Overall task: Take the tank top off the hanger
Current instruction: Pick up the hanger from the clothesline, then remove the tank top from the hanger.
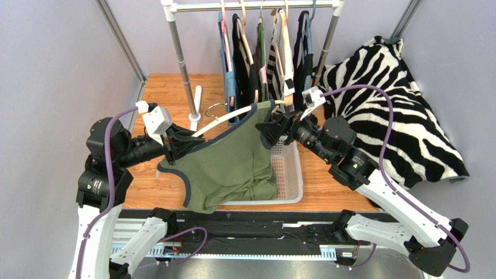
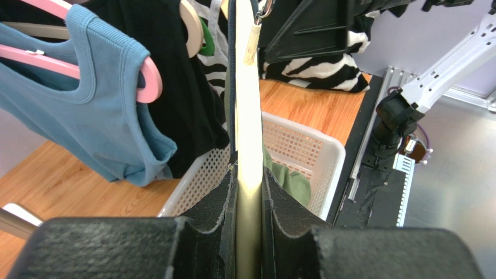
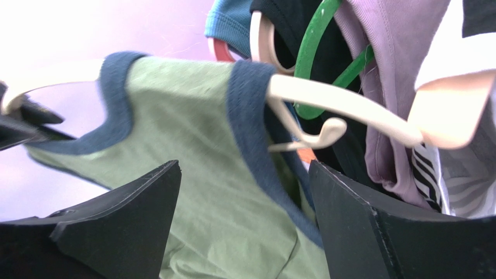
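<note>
The green tank top (image 1: 233, 163) with navy trim hangs on a cream hanger (image 1: 224, 119) held tilted over the table. Its lower part droops into a white basket (image 1: 291, 174). My left gripper (image 1: 177, 144) is shut on the hanger's left arm. In the left wrist view the cream hanger (image 2: 249, 116) is pinched between the pads of the left gripper (image 2: 249, 192). My right gripper (image 1: 269, 129) is open at the top's right shoulder. In the right wrist view the navy strap of the tank top (image 3: 192, 145) and the hanger (image 3: 343, 104) lie ahead of the right gripper (image 3: 244, 165), between its spread fingers.
Behind stands a clothes rack (image 1: 180, 52) with several garments on hangers (image 1: 268, 58), close to both grippers. A zebra-print cloth (image 1: 384, 99) is piled at the right. A blue top on a pink hanger (image 2: 87, 99) hangs behind the held hanger.
</note>
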Robot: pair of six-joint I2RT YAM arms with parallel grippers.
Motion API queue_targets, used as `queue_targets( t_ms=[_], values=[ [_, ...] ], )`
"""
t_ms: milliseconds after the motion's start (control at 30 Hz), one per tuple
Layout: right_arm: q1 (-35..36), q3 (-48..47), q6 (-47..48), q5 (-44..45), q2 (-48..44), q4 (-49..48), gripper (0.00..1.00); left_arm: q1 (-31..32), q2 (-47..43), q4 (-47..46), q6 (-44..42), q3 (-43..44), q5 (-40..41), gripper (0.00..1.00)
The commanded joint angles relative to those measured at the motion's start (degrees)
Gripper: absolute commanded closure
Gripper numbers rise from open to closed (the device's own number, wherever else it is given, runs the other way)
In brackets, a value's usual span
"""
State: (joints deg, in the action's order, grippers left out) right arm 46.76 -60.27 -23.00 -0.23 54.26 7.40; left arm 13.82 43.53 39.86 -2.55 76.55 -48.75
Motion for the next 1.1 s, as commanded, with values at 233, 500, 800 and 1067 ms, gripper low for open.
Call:
queue_targets(
  t_ms=[233, 500, 800, 1067],
  values=[
    [2.27, -3.54, -0.29, 1.02, 2.61, -6.78, 0.43, 0.15, -1.69, -3.82, 0.61, 0.09, -2.23, 0.99],
    [4.48, -2.75, -0.90, 2.34, -1.08, -3.88, 0.84, 0.24, -2.48, -4.35, -0.70, -1.93, -0.91, 0.99],
    [4.56, -2.57, -2.04, 7.68, -4.77, -1.60, 1.00, 0.15, -3.97, -2.86, -2.81, -2.99, 0.06, 0.99],
    [1.85, -0.29, -3.36, 26.41, -9.96, 1.04, 1.00, 0.15, -6.17, 1.96, -4.92, -2.03, -1.17, 0.99]
  ],
)
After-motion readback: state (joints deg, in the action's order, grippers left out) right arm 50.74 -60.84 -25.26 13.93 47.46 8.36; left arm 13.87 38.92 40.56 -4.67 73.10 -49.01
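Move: The right hand is open at the navy trim of the tank top's near-right armhole, which lies about 1 cm ahead, 2 cm to its left and roughly level with it. The top's right shoulder is some 5 cm ahead, 1 cm to the right and 5 cm up. The tip of its hanger is about 5 cm ahead, 4 cm right and 4 cm up, and the beige hanger end on the rack 12 cm ahead, 5 cm right. From the left hand, the trim is about 20 cm to the right, 7 cm ahead and 5 cm lower. First edging left about 2 cm into the tank top's edge, the right hand shuts its fingers on the armhole trim, drawing back slightly and rising. It then pulls the pinched cloth to the right by some 6 cm, away from the left hand, about 4 cm higher than it began, turning roughly 10 degrees clockwise. The left hand keeps its grip on the hanger, easing slightly back and down. ##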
